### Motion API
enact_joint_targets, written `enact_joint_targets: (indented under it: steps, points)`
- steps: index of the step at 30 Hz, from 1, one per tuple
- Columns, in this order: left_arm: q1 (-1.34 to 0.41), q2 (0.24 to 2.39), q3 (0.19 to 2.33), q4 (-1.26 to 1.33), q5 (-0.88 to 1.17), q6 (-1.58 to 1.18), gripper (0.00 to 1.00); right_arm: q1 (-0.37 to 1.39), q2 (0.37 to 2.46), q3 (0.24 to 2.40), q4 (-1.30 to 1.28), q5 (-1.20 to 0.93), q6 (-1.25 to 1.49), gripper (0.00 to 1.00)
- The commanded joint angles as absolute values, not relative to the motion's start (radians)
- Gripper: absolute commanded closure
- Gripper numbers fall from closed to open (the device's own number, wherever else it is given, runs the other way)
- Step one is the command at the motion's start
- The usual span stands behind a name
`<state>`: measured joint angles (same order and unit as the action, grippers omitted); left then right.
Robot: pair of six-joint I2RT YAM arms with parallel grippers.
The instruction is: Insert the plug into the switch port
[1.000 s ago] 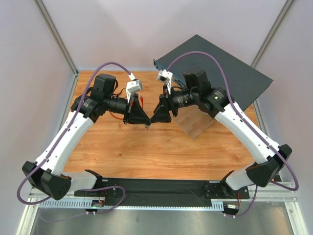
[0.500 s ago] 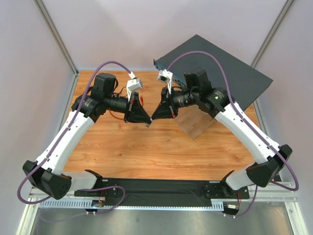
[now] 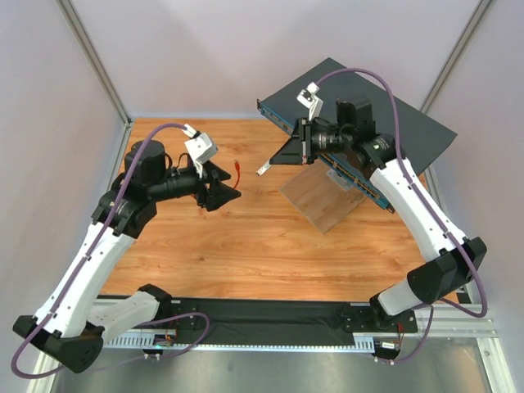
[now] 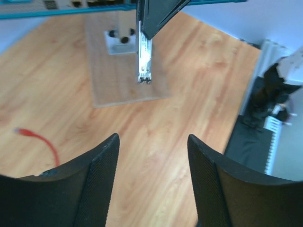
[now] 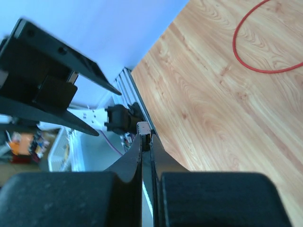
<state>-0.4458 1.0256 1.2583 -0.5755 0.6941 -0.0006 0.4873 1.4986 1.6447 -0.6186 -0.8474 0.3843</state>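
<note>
The plug (image 4: 18, 131) ends a thin red cable (image 3: 236, 169) that lies loose on the wooden table, just past the fingertips of my left gripper (image 4: 152, 142). That gripper (image 3: 233, 184) is open with only bare table between its fingers. My right gripper (image 3: 274, 162) is shut on a small grey metal stub (image 4: 144, 61), not on the plug, and holds it above the table in front of the switch (image 3: 385, 106). The stub's tip (image 5: 143, 127) pokes out past the shut fingers. The switch ports (image 4: 80, 4) run along the teal front face. The red cable (image 5: 265, 47) curves across the table.
A tilted wooden block (image 3: 323, 201) sits under the switch's front edge, with a white mount (image 4: 120, 42) on it. Grey walls and metal frame posts close in the table. A black strip (image 3: 262, 311) carries the arm bases at the near edge.
The two grippers met over mid-table. The right one shut on the grey stub and carried it back toward the switch. The left one opened and drew back left.
</note>
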Motion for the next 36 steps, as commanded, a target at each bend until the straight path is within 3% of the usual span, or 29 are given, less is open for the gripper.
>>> enact_joint_targets:
  steps: [1,9,25,36]
  points:
    - [-0.454,1.011,1.241,-0.514,0.540,0.107,0.35,0.460,1.514,1.643,-0.502,-0.880,0.644,1.00]
    - [-0.567,1.005,1.224,-0.427,0.390,0.328,0.39,0.468,1.528,1.601,-0.413,-0.908,0.827,1.00]
    - [-0.655,1.081,1.235,-0.348,0.282,0.345,0.46,0.499,1.552,1.585,-0.365,-0.911,0.879,0.99]
    - [-0.675,1.103,1.239,-0.342,0.268,0.364,0.70,0.502,1.557,1.577,-0.379,-0.910,0.874,0.99]
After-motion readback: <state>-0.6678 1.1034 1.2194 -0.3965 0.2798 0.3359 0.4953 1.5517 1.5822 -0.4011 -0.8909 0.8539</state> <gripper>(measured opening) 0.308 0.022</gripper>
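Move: The plug, held in the right hand's shut fingers, has its middle about 4 cm ahead of the open left hand, 6 cm to its right and nearly level. For the left hand, the red cable lies some 12 cm ahead, 6 cm left and 30 cm down. From the right hand, the left fingers wait about 5 cm back, 7 cm left and 1 cm lower; the switch's middle is roughly 13 cm ahead, 19 cm right, 12 cm down, and the clear board 5 cm ahead, 13 cm right, 30 cm down. The left hand reaches about 5 cm forward towards the plug's free end, first edging left, then working some 3 cm right and slightly down, while it rolls about 25 degrees with its fingertips dipping and closes its open fingers to under half their gap around that end. The right hand keeps its shut grip on the plug and, after a small forward shift, carries it about 2.5 cm left to meet them, rolling some 20 degrees about its own fingers before it all but stops. ##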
